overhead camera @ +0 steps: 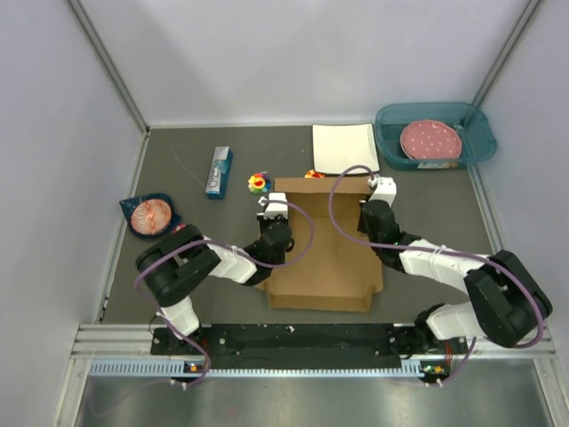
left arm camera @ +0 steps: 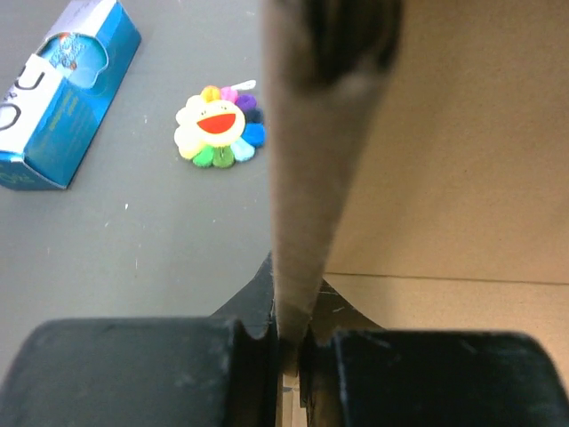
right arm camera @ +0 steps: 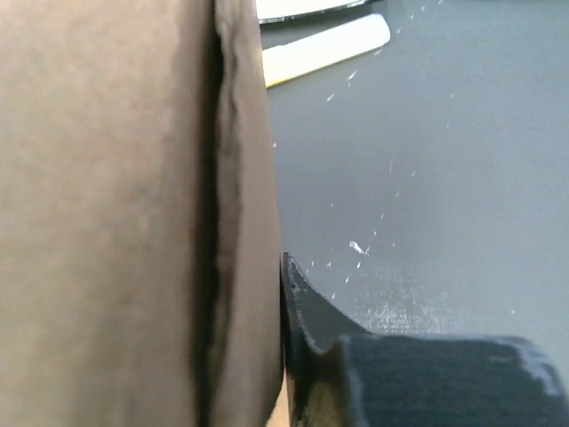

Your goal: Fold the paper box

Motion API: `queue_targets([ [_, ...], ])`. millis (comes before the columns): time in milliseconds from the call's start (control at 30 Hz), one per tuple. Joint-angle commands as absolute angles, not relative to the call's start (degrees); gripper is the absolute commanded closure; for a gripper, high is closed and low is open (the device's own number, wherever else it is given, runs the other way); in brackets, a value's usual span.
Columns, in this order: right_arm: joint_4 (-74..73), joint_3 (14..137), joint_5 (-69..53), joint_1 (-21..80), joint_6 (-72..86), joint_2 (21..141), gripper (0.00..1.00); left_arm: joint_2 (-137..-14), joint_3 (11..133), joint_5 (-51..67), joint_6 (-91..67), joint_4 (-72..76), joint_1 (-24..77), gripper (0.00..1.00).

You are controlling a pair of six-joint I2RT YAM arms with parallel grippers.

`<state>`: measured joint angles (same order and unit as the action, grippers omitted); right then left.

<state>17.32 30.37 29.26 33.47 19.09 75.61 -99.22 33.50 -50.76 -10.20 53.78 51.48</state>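
Observation:
The paper box [overhead camera: 324,253] is a brown cardboard sheet lying in the middle of the table, with its side walls raised. My left gripper [overhead camera: 271,212] is at its left wall. In the left wrist view the left gripper [left arm camera: 292,325] is shut on the thin upright edge of that wall [left arm camera: 311,178]. My right gripper [overhead camera: 375,197] is at the box's right wall. In the right wrist view the cardboard [right arm camera: 133,222] fills the left half. One finger [right arm camera: 302,329] presses against its outer face. The other finger is hidden behind the wall.
A white square plate [overhead camera: 345,148] lies just beyond the box. A teal bin [overhead camera: 476,133] holding a pink disc is at the back right. A flower toy [overhead camera: 258,183] [left arm camera: 220,127], a blue carton [overhead camera: 219,172] [left arm camera: 62,89] and a dark packet [overhead camera: 149,214] lie to the left.

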Motion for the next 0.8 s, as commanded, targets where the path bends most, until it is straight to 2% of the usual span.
queue_targets([
  [0, 17.84, 30.06, 25.85, 33.57, 24.07, 76.03, 0.82, -100.72, 35.69, -53.79, -18.79, 47.29, 51.50, 1.00],
  [33, 17.58, 28.93, 25.23, 33.57, 24.43, 75.59, 0.73, -101.07, 35.07, -53.96, -19.07, 48.24, 51.50, 1.00],
  [100, 16.71, 27.69, 24.00, 33.58, 25.66, 72.97, 0.65, -101.60, 33.67, -54.40, -19.07, 49.30, 51.50, 1.00],
  [133, 15.74, 26.99, 23.82, 33.57, 25.84, 71.99, 0.59, -101.60, 33.49, -54.67, -18.99, 49.39, 51.50, 1.00],
  [267, 7.67, 27.86, 23.38, 34.01, 26.46, 65.14, 0.44, -101.69, 33.31, -55.28, -18.11, 49.66, 51.50, 1.00],
  [433, -7.52, 30.84, 24.25, 35.16, 26.98, 50.93, 0.38, -102.22, 33.40, -55.37, -15.03, 51.76, 51.42, 1.00],
  [567, -13.96, 33.13, 27.94, 35.24, 27.60, 41.95, 0.35, -102.74, 34.71, -53.62, -13.98, 51.68, 51.42, 1.00],
  [767, -11.35, 36.91, 27.16, 34.63, 26.99, 40.42, 0.26, -103.53, 35.24, -46.95, -9.94, 55.10, 51.24, 1.00],
])
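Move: The paper box stands with its side walls pinched, one by each hand. Its middle lies about 8 cm left of the right hand, 10 back and 6 below, and about 10 cm right of the left hand, 9 back and 6 below. A yellow marker lies some 7 cm ahead of the right hand, 1 right and 9 below. From the left hand the flower toy is about 6 cm ahead, 6 left and 8 below. The box's right wall comes free as the right fingers open wide; that hand first eases back and down by about 2 cm, then draws away from the wall back and up, drifting a little right, to end some 7 cm back and 11 cm higher, its left side rolled up about 15 degrees. The left hand sinks about 2.5 cm and keeps its pinch on the left wall. ##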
